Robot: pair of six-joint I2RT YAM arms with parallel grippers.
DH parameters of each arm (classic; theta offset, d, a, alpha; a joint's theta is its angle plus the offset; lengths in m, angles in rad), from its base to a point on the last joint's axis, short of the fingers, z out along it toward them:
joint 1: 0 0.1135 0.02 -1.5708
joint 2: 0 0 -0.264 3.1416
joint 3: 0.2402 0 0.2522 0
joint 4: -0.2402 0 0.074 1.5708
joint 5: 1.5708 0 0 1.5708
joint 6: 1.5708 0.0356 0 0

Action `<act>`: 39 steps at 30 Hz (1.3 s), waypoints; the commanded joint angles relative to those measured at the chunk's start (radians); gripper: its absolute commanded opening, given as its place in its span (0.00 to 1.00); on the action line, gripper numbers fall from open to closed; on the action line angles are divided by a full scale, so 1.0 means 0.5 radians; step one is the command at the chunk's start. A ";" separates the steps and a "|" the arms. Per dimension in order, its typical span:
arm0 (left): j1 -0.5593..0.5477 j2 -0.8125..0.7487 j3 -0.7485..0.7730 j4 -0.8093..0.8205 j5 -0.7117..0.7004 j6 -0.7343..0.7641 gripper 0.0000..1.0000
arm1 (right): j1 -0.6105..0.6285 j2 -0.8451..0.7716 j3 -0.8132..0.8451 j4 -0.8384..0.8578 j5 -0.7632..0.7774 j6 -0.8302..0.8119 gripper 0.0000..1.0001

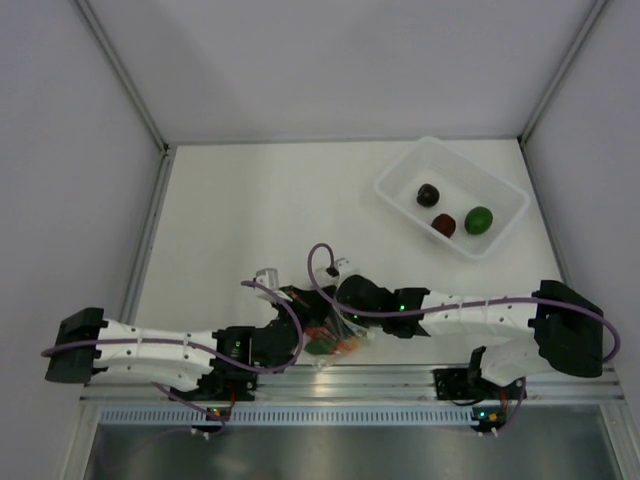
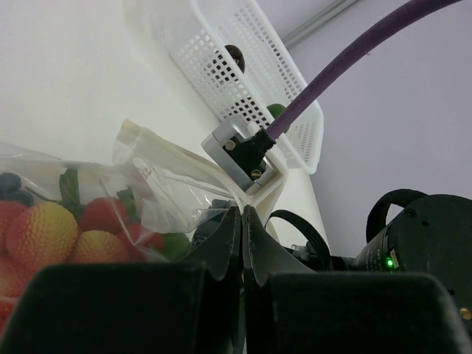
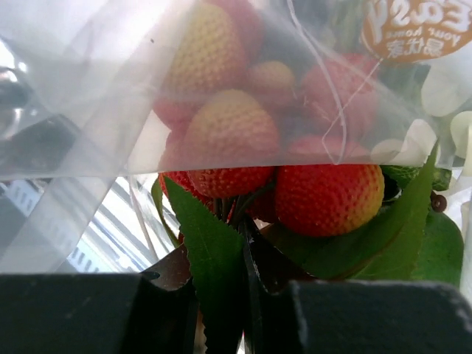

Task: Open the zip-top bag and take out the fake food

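The clear zip-top bag [image 1: 338, 335] lies near the table's front edge between both grippers. Red and orange-yellow bumpy fake food [image 2: 40, 232] with green leaves fills it. My left gripper [image 2: 241, 211] is shut, and the bag's crinkly upper edge [image 2: 166, 181] runs down into its fingertips. In the top view the left gripper [image 1: 298, 336] sits at the far side of the bag. My right gripper [image 3: 243, 237] is shut on a green leaf [image 3: 214, 258] and the stems of a red berry cluster [image 3: 328, 195] at the bag's [image 3: 110, 110] mouth. It reaches in from the right [image 1: 347, 316].
A white tub [image 1: 500, 190] stands at the back right with a dark maroon piece [image 1: 428, 194], a dark red piece [image 1: 444, 224] and a green piece [image 1: 479, 219] inside. The tub [image 2: 243, 66] shows beyond the bag in the left wrist view. A metal rail [image 1: 380, 378] borders the near edge.
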 commanded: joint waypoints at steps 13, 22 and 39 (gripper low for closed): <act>0.013 0.062 0.119 -0.028 0.109 0.364 0.00 | -0.367 -0.270 0.550 -0.523 0.022 -0.424 0.00; 0.016 0.066 0.282 -0.031 0.244 0.812 0.00 | -0.560 -0.218 0.780 -0.661 0.090 -0.507 0.00; 0.101 0.056 0.398 -0.492 -0.398 0.423 0.00 | -0.563 -0.482 0.612 -0.717 -0.293 -0.584 0.00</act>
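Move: The right fingers already grip the leaf and stems of the lychee bunch, whose fruit lies some 4 cm to their left, 2 cm ahead and about level. From there the white basket is about 30 cm ahead and 28 cm to the right, slightly below, with the dark red fruit in its near part some 23 cm ahead and 26 cm right. From the left hand, which holds the bag's edge, the bunch lies about 9 cm below, 2 cm ahead and 3 cm left. Up and forward goes the right hand, after first slipping to the right, about 12 cm up and 10 cm out with some 5 cm to the right, drawing the gripped bunch up inside the bag towards its mouth; near the end it eases back about 2 cm. The left hand keeps pinching the bag's edge, rolls its left side up nearly 20 degrees, and late on shifts some 3 cm forward and left. ##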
